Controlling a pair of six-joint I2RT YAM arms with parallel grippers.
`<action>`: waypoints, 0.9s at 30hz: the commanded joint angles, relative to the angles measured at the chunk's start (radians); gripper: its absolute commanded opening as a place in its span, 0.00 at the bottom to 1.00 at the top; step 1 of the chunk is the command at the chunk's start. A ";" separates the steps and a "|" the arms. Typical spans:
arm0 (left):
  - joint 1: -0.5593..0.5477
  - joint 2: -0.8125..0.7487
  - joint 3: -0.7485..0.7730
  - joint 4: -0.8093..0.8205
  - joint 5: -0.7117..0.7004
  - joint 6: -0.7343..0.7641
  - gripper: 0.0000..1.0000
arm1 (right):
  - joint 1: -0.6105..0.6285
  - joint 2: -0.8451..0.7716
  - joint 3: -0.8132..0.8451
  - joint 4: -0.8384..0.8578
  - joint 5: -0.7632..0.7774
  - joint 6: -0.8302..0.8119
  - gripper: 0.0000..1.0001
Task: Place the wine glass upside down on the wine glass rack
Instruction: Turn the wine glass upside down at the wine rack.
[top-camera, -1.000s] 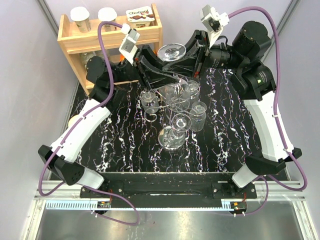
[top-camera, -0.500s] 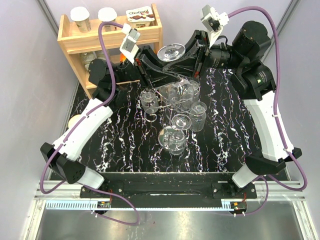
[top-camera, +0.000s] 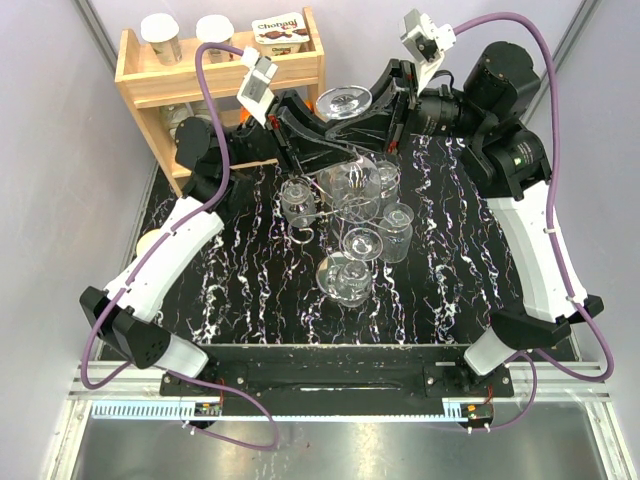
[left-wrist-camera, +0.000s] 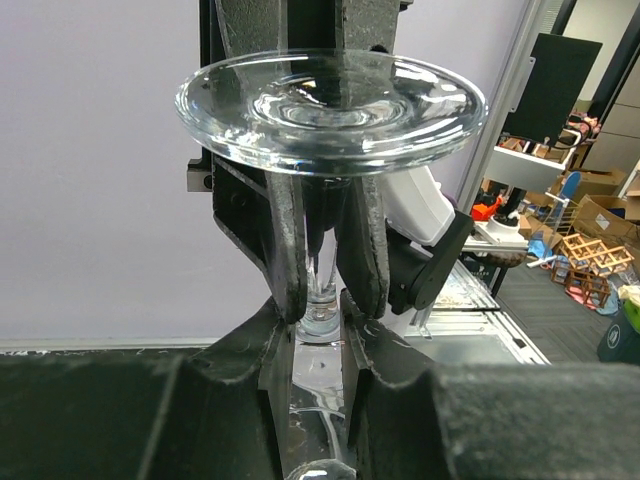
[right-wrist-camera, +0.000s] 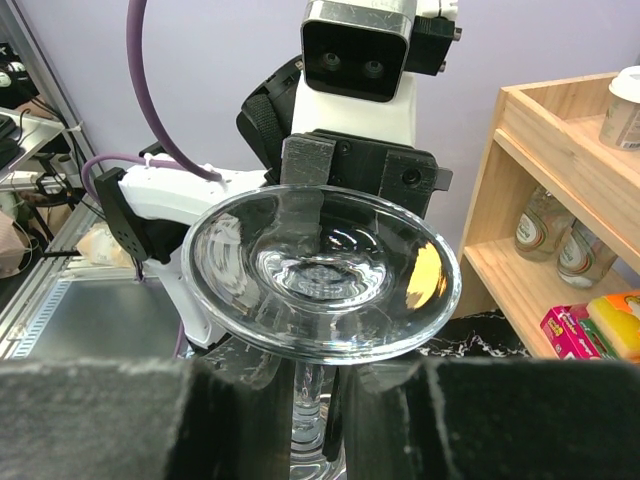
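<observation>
The wine glass is held upside down above the back of the table, its round foot (top-camera: 343, 102) on top and its bowl (top-camera: 355, 182) below. My right gripper (top-camera: 366, 125) comes in from the right and is shut on the stem just under the foot (right-wrist-camera: 320, 270). My left gripper (top-camera: 338, 155) comes in from the left and is shut on the stem (left-wrist-camera: 322, 300) lower down, by the bowl. In the left wrist view the right gripper's fingers (left-wrist-camera: 285, 250) clamp just above my own. The wine glass rack, a silver wire stand with a scroll arm (top-camera: 300, 238) and a disc base (top-camera: 330, 275), stands directly below.
Other clear glasses hang on the rack (top-camera: 398, 232) (top-camera: 298, 202) (top-camera: 360, 245). A wooden shelf (top-camera: 140, 85) with cups and a yoghurt box stands at the back left, close behind the left arm. A pale round object (top-camera: 148, 241) lies at the table's left edge.
My left gripper has narrowed onto the stem and its arm has shifted slightly backward. The right gripper and the glass have stayed almost in place.
</observation>
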 joint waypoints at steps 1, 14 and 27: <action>0.005 -0.038 0.005 -0.045 0.032 0.022 0.00 | -0.010 -0.041 0.006 0.080 0.036 -0.026 0.00; -0.038 -0.012 -0.016 0.081 0.026 -0.047 0.51 | -0.010 -0.012 0.047 0.097 0.036 -0.037 0.00; -0.064 0.050 0.008 0.122 -0.012 -0.035 0.65 | -0.010 0.009 0.068 0.127 0.039 -0.008 0.00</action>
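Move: Both hands already pinch the upside-down wine glass by its stem, foot up. The glass's middle lies about 4 cm below the left hand and some 7 cm below the right. The top of the rack is about 2 cm to the right of the right hand and roughly 28 cm below it. From the right hand, the wine glass already on the rack sits some 8 cm back, 3 cm right and 40 cm down; a tumbler hangs about 8 cm left, level fore and aft, and 35 cm down. The left fingers let go of the stem just above the bowl, opening from a pinch to over half wide and staying on either side of the glass while that hand eases back and right, each about 1 cm. The right hand keeps its pinch below the foot, dips slightly, then rises about 1 cm. ##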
